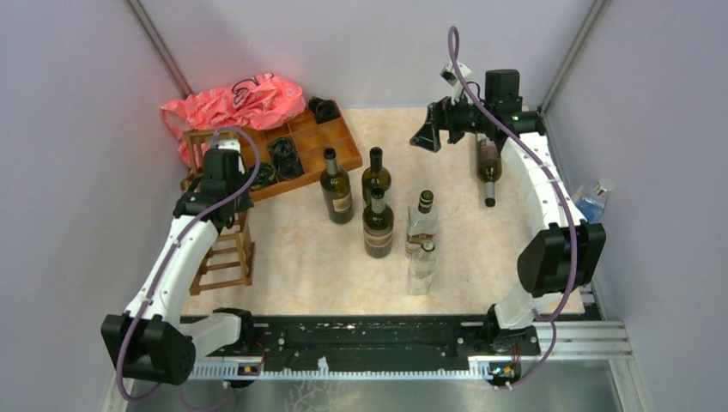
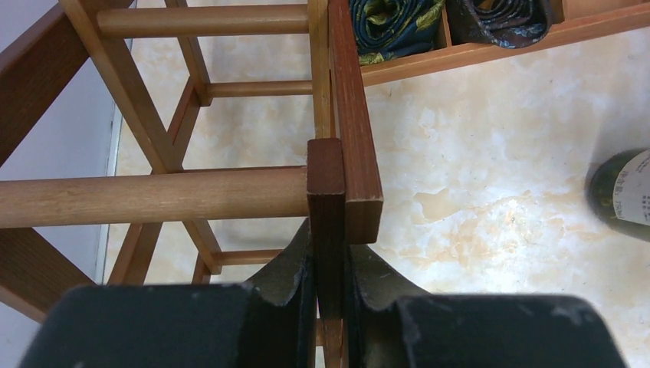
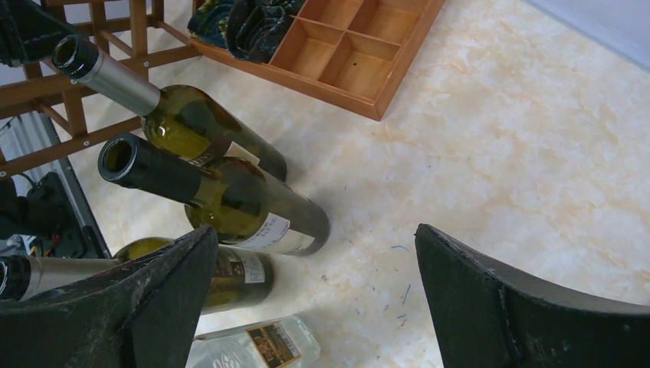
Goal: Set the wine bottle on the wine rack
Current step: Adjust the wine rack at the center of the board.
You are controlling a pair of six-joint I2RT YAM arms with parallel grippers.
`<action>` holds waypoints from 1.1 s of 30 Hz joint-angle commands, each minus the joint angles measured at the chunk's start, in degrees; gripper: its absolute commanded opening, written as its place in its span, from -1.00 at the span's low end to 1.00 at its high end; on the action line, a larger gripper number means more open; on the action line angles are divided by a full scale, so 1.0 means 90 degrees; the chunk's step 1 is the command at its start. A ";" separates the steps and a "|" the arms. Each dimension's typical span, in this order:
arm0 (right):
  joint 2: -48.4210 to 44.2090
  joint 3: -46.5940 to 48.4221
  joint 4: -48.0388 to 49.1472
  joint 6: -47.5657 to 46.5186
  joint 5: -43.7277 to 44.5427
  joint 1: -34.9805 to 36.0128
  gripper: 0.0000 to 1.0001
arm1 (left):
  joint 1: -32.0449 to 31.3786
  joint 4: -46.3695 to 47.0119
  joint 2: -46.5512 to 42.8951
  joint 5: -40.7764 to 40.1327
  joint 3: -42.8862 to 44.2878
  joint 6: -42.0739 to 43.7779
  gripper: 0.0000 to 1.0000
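Observation:
The brown wooden wine rack (image 1: 225, 262) stands at the left edge of the table. My left gripper (image 1: 225, 215) sits on its top end, shut on an upright slat of the wine rack (image 2: 326, 192), with a black finger (image 2: 287, 264) pressed against each side. Three dark green wine bottles (image 1: 336, 184) (image 1: 375, 176) (image 1: 378, 225) stand mid-table, and another wine bottle (image 1: 488, 167) lies under the right arm. My right gripper (image 1: 429, 133) hangs at the back, open (image 3: 314, 253), holding nothing, with the standing bottles (image 3: 230, 195) to its left.
An orange-brown compartmented tray (image 1: 322, 142) with rolled fabric sits at the back left, beside a pink plastic bag (image 1: 236, 101). Two clear glass bottles (image 1: 422, 223) (image 1: 421, 268) stand beside the green ones. A blue-tinted bottle (image 1: 594, 199) stands at the right edge of the table.

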 commanded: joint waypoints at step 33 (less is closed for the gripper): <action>-0.0388 0.0183 0.0124 0.0106 -0.0776 0.0029 0.97 | 0.1967 -0.0764 -0.0176 0.2278 0.1652 0.0522 0.57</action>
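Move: The left hand grips the upper right-hand post of the wine rack, whose middle lies about 9 cm to its left, level with it in depth and some 8 cm lower. The wooden tray is centred around 25 cm ahead and 14 cm to the right, 14 cm below. The nearest standing wine bottle is roughly 27 cm right and 5 cm ahead. From the right hand the rack's middle is about 66 cm left, 13 cm back and 20 cm lower. Leftward first, about 4 cm and only slightly forward, the left hand shifts the rack by the gripped post while turning some 7 degrees clockwise. As that sideways move eases off, the fingers open wide and let go of the post; the hand then lifts about 7 cm away, fingertips tilting up slightly. The right hand, still open and empty, drifts back, up and left by about 2 cm. ##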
